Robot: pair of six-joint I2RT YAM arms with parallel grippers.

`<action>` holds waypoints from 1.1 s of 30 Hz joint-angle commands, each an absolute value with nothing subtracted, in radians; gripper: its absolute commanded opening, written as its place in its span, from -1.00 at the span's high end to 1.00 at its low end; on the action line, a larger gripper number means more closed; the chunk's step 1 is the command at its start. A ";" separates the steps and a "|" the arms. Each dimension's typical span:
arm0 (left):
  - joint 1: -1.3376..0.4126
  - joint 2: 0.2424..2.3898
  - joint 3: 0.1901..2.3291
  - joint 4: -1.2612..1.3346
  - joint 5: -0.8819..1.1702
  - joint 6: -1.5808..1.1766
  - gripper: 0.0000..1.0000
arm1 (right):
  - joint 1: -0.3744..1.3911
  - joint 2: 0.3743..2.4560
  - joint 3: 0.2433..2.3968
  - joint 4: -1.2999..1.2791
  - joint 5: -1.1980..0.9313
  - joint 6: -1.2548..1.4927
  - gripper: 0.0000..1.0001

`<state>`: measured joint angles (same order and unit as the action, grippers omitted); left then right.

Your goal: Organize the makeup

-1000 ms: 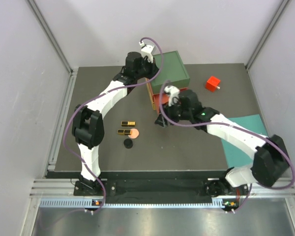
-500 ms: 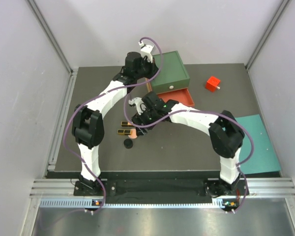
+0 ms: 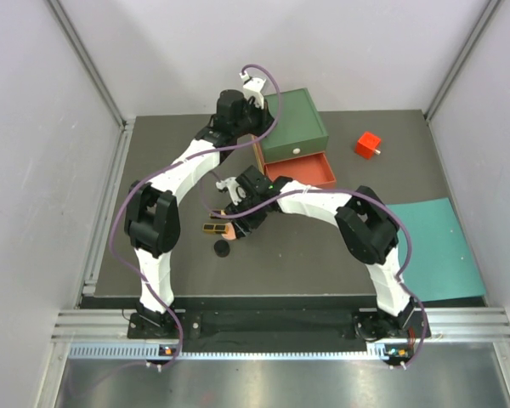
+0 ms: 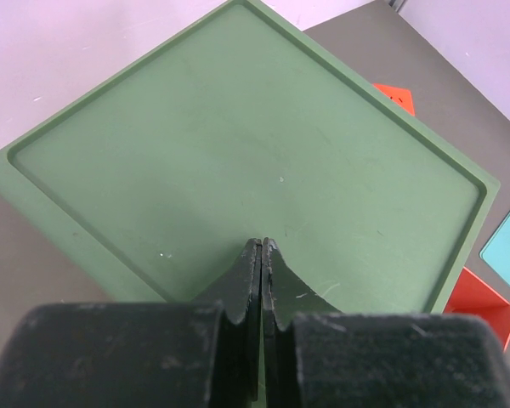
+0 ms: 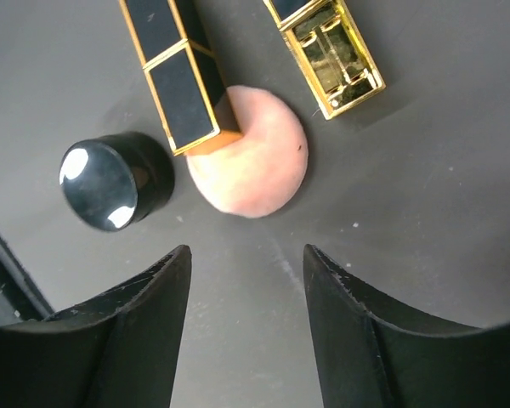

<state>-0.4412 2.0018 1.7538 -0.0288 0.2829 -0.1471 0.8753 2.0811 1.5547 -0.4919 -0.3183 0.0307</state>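
Observation:
The makeup in view lies in a cluster on the dark mat. A round peach compact (image 5: 251, 161) sits there with a gold-black case (image 5: 178, 76) resting partly on it. A second gold-black case (image 5: 327, 47) and a black disc (image 5: 110, 183) lie on either side. My right gripper (image 5: 246, 255) hovers open just short of the compact, with nothing between its fingers. From above, the right gripper (image 3: 232, 223) covers only the right edge of the cluster. Both cases (image 3: 212, 228) and the disc (image 3: 222, 248) still show. My left gripper (image 4: 263, 242) is shut and empty over the green drawer box (image 4: 238, 144).
The green box (image 3: 293, 123) stands at the back with its red drawer (image 3: 302, 172) pulled open. A red cube (image 3: 368, 144) sits to its right. A teal sheet (image 3: 433, 246) lies at the right edge. Grey walls close in the left, right and back.
My right arm has swung left from the open drawer to the makeup cluster, and its jaws have narrowed a little. The left arm has not moved.

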 commanded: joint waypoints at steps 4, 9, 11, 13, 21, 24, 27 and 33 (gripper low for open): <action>-0.437 2.077 1.674 -0.301 0.248 -0.135 1.00 | 0.893 2.131 1.638 -0.402 -0.304 0.067 -0.04; -0.437 2.069 1.664 -0.298 0.249 -0.137 1.00 | 0.897 2.164 1.672 -0.390 -0.288 0.083 -0.04; -0.437 2.068 1.664 -0.298 0.250 -0.137 1.00 | 0.902 2.186 1.687 -0.405 -0.281 0.084 -0.01; -0.437 2.068 1.663 -0.298 0.252 -0.138 1.00 | 0.905 2.209 1.701 -0.408 -0.278 0.086 0.06; -0.437 2.066 1.661 -0.293 0.255 -0.141 1.00 | 0.927 2.351 1.871 -0.567 -0.222 0.055 0.51; -0.437 2.068 1.658 -0.293 0.255 -0.140 1.00 | 0.934 2.341 1.870 -0.581 -0.206 0.040 0.85; -0.437 2.068 1.660 -0.290 0.255 -0.140 1.00 | 0.934 2.309 1.833 -0.589 -0.198 0.022 0.99; -0.437 2.071 1.661 -0.290 0.252 -0.137 1.00 | 0.934 2.186 1.695 -0.601 -0.164 -0.023 1.00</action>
<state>-0.4412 1.9984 1.7386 -0.0090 0.2829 -0.1474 0.9115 2.2787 1.7939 -0.4961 -0.2104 0.0353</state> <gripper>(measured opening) 0.009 0.009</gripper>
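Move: Ahead by about 3 cm and 5 cm to the left of the right hand, some 3 cm below its half-open fingers, lies the round pink puff. The near black-gold case overlaps the puff's left side, centred about 4 cm left of it; the far black-gold case is about 5 cm beyond and 2 cm left of it. The black jar sits 5 cm nearer than the puff and 2 cm left of it. From the left hand, the puff is roughly 23 cm back, 11 cm left and 23 cm below. Sweeping left about 5 cm and forward about 4 cm while sinking roughly 2 cm, the right hand carries its fingers low over the table to the pink puff and closes them from half open to fully shut, pinching the soft puff between the tips. Once shut, the fingers start easing back right by under a centimetre. ##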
